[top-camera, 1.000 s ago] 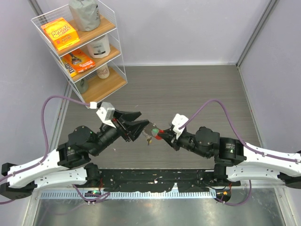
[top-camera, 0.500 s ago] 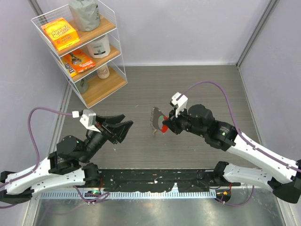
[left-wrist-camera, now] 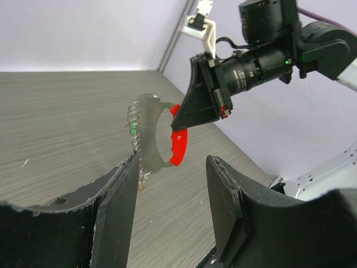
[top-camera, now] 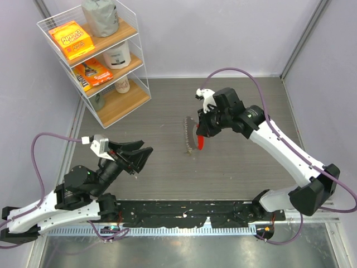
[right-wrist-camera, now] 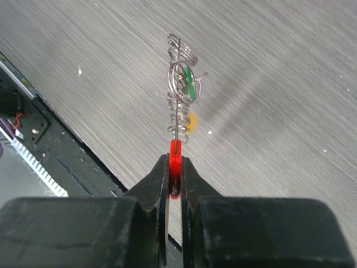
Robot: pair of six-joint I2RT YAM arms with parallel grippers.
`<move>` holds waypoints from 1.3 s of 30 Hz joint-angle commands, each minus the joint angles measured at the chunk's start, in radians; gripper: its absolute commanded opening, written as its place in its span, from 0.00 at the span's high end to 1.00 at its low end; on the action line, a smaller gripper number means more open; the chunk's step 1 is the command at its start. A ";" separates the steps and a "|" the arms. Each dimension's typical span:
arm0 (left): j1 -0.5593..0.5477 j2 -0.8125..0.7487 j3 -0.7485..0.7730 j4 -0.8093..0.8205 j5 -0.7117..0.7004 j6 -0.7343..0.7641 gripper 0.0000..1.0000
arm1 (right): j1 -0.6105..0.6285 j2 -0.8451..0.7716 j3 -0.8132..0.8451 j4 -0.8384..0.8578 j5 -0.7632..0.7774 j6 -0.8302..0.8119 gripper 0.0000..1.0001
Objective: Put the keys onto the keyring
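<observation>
My right gripper (top-camera: 202, 133) is shut on the red crescent of the keyring (top-camera: 199, 142) and holds it in the air over the table's middle. The silvery loop and chain (top-camera: 187, 134) hang out to the left of it. In the right wrist view the red crescent (right-wrist-camera: 175, 159) sits pinched between the jaws. The green key head (right-wrist-camera: 189, 84) and the yellow key head (right-wrist-camera: 192, 124) show among the silver rings (right-wrist-camera: 177, 106). My left gripper (top-camera: 136, 156) stands open and empty at the near left, apart from the keyring (left-wrist-camera: 177, 146), which the left wrist view shows ahead of it.
A white wire shelf (top-camera: 95, 61) with boxes and jars stands at the far left corner. Purple-grey walls close the table (top-camera: 240, 106) at the back and right. The black base rail (top-camera: 184, 215) runs along the near edge.
My right arm has come down and swung toward the far side with the keyring and keys in its grip. My left arm has drawn back to the near left, away from the keyring, jaws still open.
</observation>
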 commanded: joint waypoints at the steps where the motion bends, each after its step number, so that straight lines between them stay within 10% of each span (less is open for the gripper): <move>1: 0.001 -0.017 -0.009 0.013 -0.003 -0.022 0.44 | -0.040 0.050 0.066 -0.095 -0.025 -0.064 0.94; 15: -0.001 -0.036 -0.020 -0.021 -0.003 -0.026 0.44 | -0.042 0.200 0.067 -0.065 0.616 -0.055 0.95; 39: -0.001 -0.056 -0.014 -0.105 -0.022 -0.046 0.44 | 0.262 0.429 -0.176 0.277 0.744 0.126 0.95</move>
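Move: The keyring is already pinched by its red handle in the right fingers; the bare table it is taken to lies about 8 cm ahead, 2 cm left and 21 cm below that hand. The green key sits some 6 cm left, level fore and aft, and the yellow key hangs roughly 6 cm back and 4 cm left, both somewhat lower. From the open left hand, that table spot is about 19 cm ahead, 20 cm right and 31 cm below. The keyring, with both keys, is carried down about 15 cm by the right hand, first slanting forward and right some 8 cm each way, then mostly straight down while easing back left about 5 cm. The wrist swings the fingers some 45 degrees, from slanting left to steeply down, and they keep their pinch on the red handle. The open left hand stays clear, sinking a little. ##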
